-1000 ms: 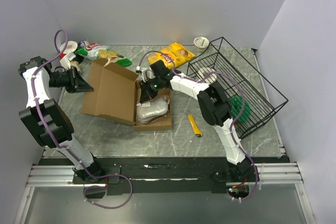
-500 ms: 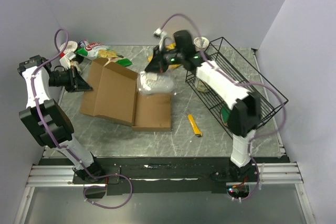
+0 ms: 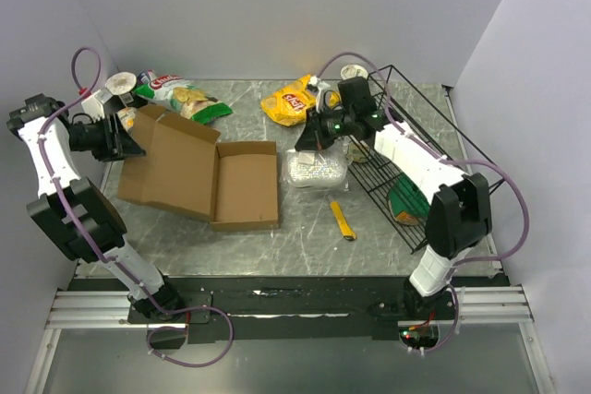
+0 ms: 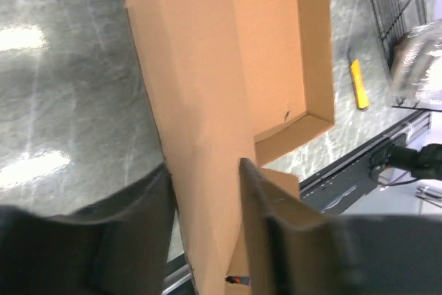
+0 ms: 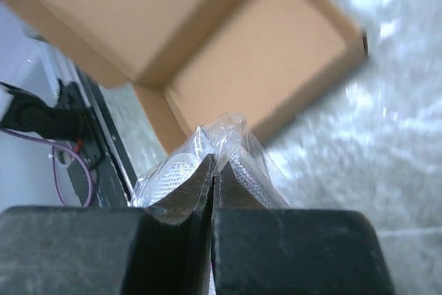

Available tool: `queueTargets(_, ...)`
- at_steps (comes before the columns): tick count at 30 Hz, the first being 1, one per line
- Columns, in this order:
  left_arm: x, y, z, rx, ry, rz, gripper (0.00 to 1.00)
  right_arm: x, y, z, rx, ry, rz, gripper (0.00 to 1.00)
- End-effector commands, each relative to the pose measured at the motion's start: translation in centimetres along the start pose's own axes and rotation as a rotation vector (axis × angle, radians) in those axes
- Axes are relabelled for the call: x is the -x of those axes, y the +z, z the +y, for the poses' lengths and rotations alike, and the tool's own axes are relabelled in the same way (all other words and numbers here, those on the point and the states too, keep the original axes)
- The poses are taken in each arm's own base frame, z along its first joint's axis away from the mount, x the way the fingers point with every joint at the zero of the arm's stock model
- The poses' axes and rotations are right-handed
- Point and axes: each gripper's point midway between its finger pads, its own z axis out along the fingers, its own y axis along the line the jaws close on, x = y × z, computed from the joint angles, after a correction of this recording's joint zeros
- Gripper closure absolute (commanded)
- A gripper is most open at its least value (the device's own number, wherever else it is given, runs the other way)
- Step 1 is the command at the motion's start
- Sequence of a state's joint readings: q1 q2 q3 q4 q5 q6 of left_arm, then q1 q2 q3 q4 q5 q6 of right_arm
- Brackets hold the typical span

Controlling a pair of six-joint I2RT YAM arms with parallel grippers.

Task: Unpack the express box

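Observation:
The express box point(image 3: 185, 168) lies open on the table, its lid folded out to the left and its brown tray point(image 5: 262, 53) bare inside. My left gripper point(image 3: 129, 136) is at the lid's far left edge. In the left wrist view the lid point(image 4: 200, 67) runs between its fingers, and the left gripper point(image 4: 204, 167) stands open, its fingers apart. My right gripper point(image 3: 317, 138) is shut on the top seam of a clear bubble-wrap packet point(image 3: 319, 171), which hangs right of the box next to the basket. The seam is pinched in the right gripper point(image 5: 214, 164).
A black wire basket point(image 3: 434, 163) stands tipped at the right with a green item point(image 3: 406, 200) inside. A yellow utility knife point(image 3: 343, 220) lies in front of the packet. A yellow chip bag point(image 3: 291, 99), green and red snack bags point(image 3: 175, 91) and a cup point(image 3: 354, 73) sit at the back.
The right gripper lifted the packet out of the box and carried it right, toward the basket. The box slid left with the left arm. The left gripper's fingers have opened.

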State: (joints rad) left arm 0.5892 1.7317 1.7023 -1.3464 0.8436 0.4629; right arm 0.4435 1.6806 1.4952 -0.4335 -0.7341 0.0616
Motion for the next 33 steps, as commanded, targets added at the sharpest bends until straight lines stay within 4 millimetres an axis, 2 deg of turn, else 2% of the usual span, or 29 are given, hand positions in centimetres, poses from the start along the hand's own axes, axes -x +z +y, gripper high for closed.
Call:
queueTargets(1, 1.0, -0.3, -1.4, -0.057, 0.013, -0.034, 0.43, -0.8, 1.2, -1.2, -0.027, 0.035, 0.025, 0.87)
queueTargets(2, 1.1, -0.3, -1.3, -0.058, 0.010, -0.035, 0.37, -0.5, 1.3, -1.5, -0.034, 0.041, 0.027, 0.72)
queueTargets(3, 1.3, -0.2, -1.2, -0.058, 0.013, -0.036, 0.01, -0.7, 1.8, -2.1, -0.050, 0.051, 0.039, 0.56)
queueTargets(4, 1.7, -0.5, -1.2, -0.050, 0.022, -0.042, 0.03, 0.2, 1.7, -2.5, -0.078, 0.038, 0.022, 0.38)
queueTargets(6, 2.3, -0.7, -1.2, -0.041, 0.034, -0.052, 0.04, 1.2, 1.3, -2.7, -0.102, -0.001, 0.013, 0.23)
queueTargets(7, 3.1, -1.2, -1.3, -0.031, 0.060, -0.071, 0.04, 2.7, 0.7, -2.8, -0.134, -0.035, -0.015, 0.08)
queueTargets(9, 4.1, -1.7, -1.5, -0.027, 0.092, -0.098, 0.04, 3.6, -0.3, -3.0, -0.167, -0.086, -0.012, 0.00)
queueTargets(10, 5.4, -2.4, -2.0, -0.021, 0.135, -0.131, 0.04, 4.4, -1.2, -3.4, -0.204, -0.093, -0.018, 0.00)
queueTargets(11, 6.1, -2.7, -2.4, -0.021, 0.143, -0.155, 0.04, 6.8, -2.5, -3.4, -0.267, -0.109, -0.065, 0.00)
queueTargets(12, 7.5, -3.2, -2.4, -0.004, 0.180, -0.197, 0.04, 7.1, -3.3, -3.5, -0.308, -0.101, -0.064, 0.00)
queueTargets(13, 8.7, -3.8, -2.7, 0.011, 0.210, -0.235, 0.04, 9.0, -4.5, -3.1, -0.344, -0.121, -0.106, 0.00)
queueTargets(14, 9.5, -4.5, -3.2, 0.024, 0.192, -0.273, 0.04, 9.9, -5.6, -4.2, -0.439, -0.108, -0.132, 0.00)
queueTargets(15, 11.3, -5.1, -3.1, 0.054, 0.244, -0.336, 0.04, 10.2, -6.5, -4.6, -0.492, -0.104, -0.135, 0.00)
queueTargets(16, 12.0, -5.3, -3.1, 0.064, 0.245, -0.364, 0.04, 11.6, -7.5, -4.4, -0.533, -0.082, -0.175, 0.00)
queueTargets(18, 14.4, -6.7, -3.4, 0.103, 0.264, -0.467, 0.04, 11.9, -9.1, -6.2, -0.676, -0.036, -0.181, 0.00)
queueTargets(19, 14.9, -6.5, -3.1, 0.111, 0.255, -0.490, 0.04, 12.4, -10.6, -6.1, -0.728, -0.022, -0.184, 0.00)
queueTargets(21, 15.7, -6.7, -3.0, 0.116, 0.205, -0.539, 0.04, 12.7, -12.5, -7.2, -0.854, 0.005, -0.193, 0.00)
queueTargets(22, 16.9, -7.2, -3.2, 0.110, 0.217, -0.588, 0.04, 13.0, -13.5, -6.9, -0.879, 0.002, -0.199, 0.00)
queueTargets(24, 17.9, -6.9, -3.6, 0.072, 0.180, -0.619, 0.04, 13.6, -15.4, -6.3, -0.922, -0.026, -0.233, 0.00)
queueTargets(25, 18.7, -7.0, -3.8, 0.060, 0.197, -0.644, 0.04, 13.4, -16.0, -6.6, -0.955, -0.031, -0.234, 0.00)
queueTargets(26, 19.2, -6.4, -3.8, 0.037, 0.182, -0.640, 0.04, 14.0, -17.3, -5.9, -0.966, -0.058, -0.270, 0.00)
queueTargets(28, 20.3, -6.3, -4.5, 0.019, 0.199, -0.652, 0.04, 13.4, -18.0, -6.2, -1.007, -0.059, -0.266, 0.00)
queueTargets(29, 20.7, -5.3, -4.4, 0.003, 0.188, -0.640, 0.04, 13.3, -18.6, -6.0, -1.021, -0.058, -0.270, 0.00)
queueTargets(31, 21.7, -5.1, -4.7, 0.005, 0.202, -0.649, 0.04, 12.9, -19.2, -6.0, -1.040, -0.053, -0.264, 0.00)
queueTargets(33, 22.5, -4.8, -6.0, -0.001, 0.245, -0.660, 0.04, 13.5, -20.2, -5.0, -1.035, -0.069, -0.300, 0.00)
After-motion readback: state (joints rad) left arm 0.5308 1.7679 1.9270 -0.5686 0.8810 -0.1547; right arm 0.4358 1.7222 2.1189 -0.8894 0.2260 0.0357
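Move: The plastic-wrapped package hangs from the right fingers, its middle about 8 cm below them and 3 cm to the right; the bare table for it is some 20 cm below, 3 cm right. The open box sits 15 cm left, level fore and aft; the yellow cutter 9 cm back, 12 cm right. The box lid's middle is about 8 cm right of the left hand and 7 cm lower, the green snack bag 25 cm ahead, 5 cm right. The package is let go beside the box: the right hand sinks about 4 cm, fingers opening wide, then climbs well clear, swinging right and forward towards the wire rack and turning clockwise. The lid's raised edge comes free of the left fingers as they open wider; that hand rises and reaches forward some 14 cm each, fingers tipping up about 30 degrees. ##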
